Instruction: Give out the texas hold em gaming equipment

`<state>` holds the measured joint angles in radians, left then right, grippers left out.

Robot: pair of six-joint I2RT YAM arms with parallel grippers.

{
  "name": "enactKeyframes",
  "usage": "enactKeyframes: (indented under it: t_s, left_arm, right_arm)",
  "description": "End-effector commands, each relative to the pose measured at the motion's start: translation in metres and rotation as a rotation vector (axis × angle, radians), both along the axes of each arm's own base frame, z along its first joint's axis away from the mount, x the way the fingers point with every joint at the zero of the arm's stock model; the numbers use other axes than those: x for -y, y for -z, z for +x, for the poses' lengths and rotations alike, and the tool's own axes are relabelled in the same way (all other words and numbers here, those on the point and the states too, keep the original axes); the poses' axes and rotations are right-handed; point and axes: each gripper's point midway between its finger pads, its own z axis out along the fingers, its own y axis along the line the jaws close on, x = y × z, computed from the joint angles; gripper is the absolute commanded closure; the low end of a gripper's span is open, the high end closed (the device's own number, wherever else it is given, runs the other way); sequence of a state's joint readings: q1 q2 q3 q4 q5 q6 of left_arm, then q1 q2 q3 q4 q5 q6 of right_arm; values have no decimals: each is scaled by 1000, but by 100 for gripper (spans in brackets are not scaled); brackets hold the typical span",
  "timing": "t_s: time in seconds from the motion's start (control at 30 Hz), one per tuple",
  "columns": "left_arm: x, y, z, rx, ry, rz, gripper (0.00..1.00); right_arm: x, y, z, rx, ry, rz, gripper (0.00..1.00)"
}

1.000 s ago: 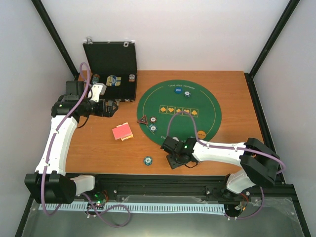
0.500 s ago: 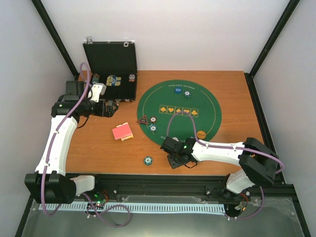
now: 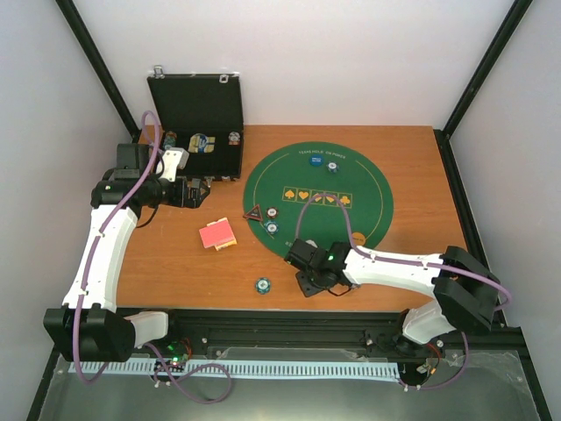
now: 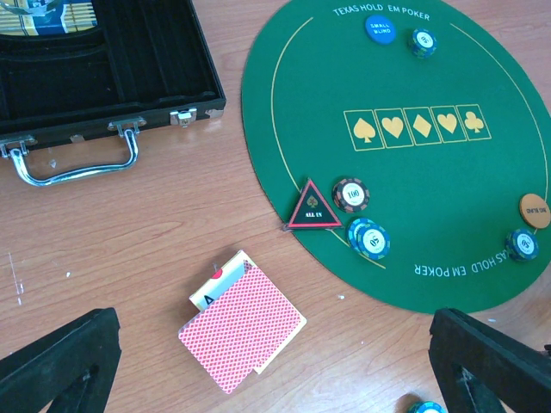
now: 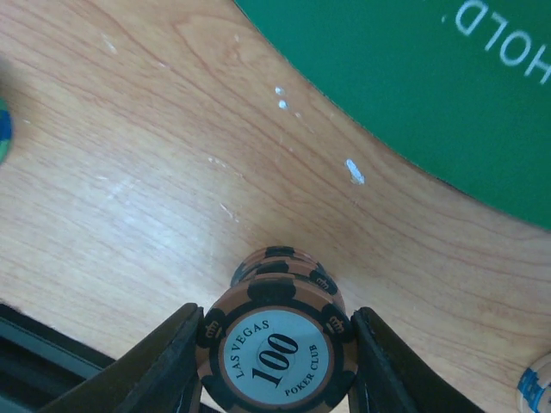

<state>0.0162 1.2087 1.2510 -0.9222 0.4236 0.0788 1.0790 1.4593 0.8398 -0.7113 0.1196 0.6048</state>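
Observation:
My right gripper (image 5: 277, 366) is shut on a stack of brown striped "100" poker chips (image 5: 280, 340), over bare wood just off the mat's near edge (image 3: 311, 282). My left gripper (image 4: 275, 379) is open and empty, high above the red-backed playing cards (image 4: 243, 331), which lie on the wood (image 3: 216, 234). The black red-edged triangle marker (image 4: 313, 207), a brown chip (image 4: 351, 194) and blue chips (image 4: 368, 238) sit at the mat's left edge. A blue disc (image 4: 380, 28) and an orange disc (image 4: 534, 211) each have a blue chip beside them.
The big round green felt mat (image 3: 317, 195) covers the table's middle right. The black hinged case (image 3: 197, 123) stands open at the back left with chips inside, its handle (image 4: 73, 163) facing the cards. A lone blue chip (image 3: 262, 284) lies near the front edge.
My right forearm has shifted slightly over the mat's near edge; the gripper stays about in place. The left arm has not moved.

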Motion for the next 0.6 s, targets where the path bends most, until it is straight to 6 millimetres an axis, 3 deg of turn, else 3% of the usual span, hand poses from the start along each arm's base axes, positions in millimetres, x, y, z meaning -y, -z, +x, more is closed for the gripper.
enactKeyframes:
  t_s: [0.0,0.13,0.23,0.3,0.57]
  left_arm:
    - [0,-12,-2,28,6,-5,0]
    - [0,-11,-2,26,5,-2,0]
    - [-1,-12,-2,29,4,-1,0]
    - [-1,-12,-2,29,3,1,0]
    - [-2,-12,-2,27,0,11,0]
  right_arm:
    - [-13,-31,6,46,-26,52,70]
    - [-23,-52,15,78,-52,59,70]
    - [-26,-67,34,109,-52,49,70]
    - [-27,-78,58,137,-29,51,71]
    - [1,-112,197,246,138,77,72]
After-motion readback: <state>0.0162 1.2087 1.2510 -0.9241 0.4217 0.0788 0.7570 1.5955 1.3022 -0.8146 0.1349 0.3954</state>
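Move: The brown 100 chip is already pinched in the right hand, about 3 cm above the table, just over the brown stack. The small blind button it seems bound for lies some 38 cm ahead and 4 cm right. The blue chip beside that button is about 36 cm ahead, 8 cm right; the placed black 100 chip is 21 cm ahead, 9 cm left. From the left hand, the button lies about 22 cm ahead, 31 cm right and well below. The brown 100 chip, still pinched in the right fingers, goes up off the brown stack with a slight drift left. The right hand then sweeps quickly forward over the mat towards the small blind button, swinging back right as it goes: about 15 cm forward and 10 cm up in all. The wrist tips the fingers outward some 10 degrees and turns slightly clockwise. ##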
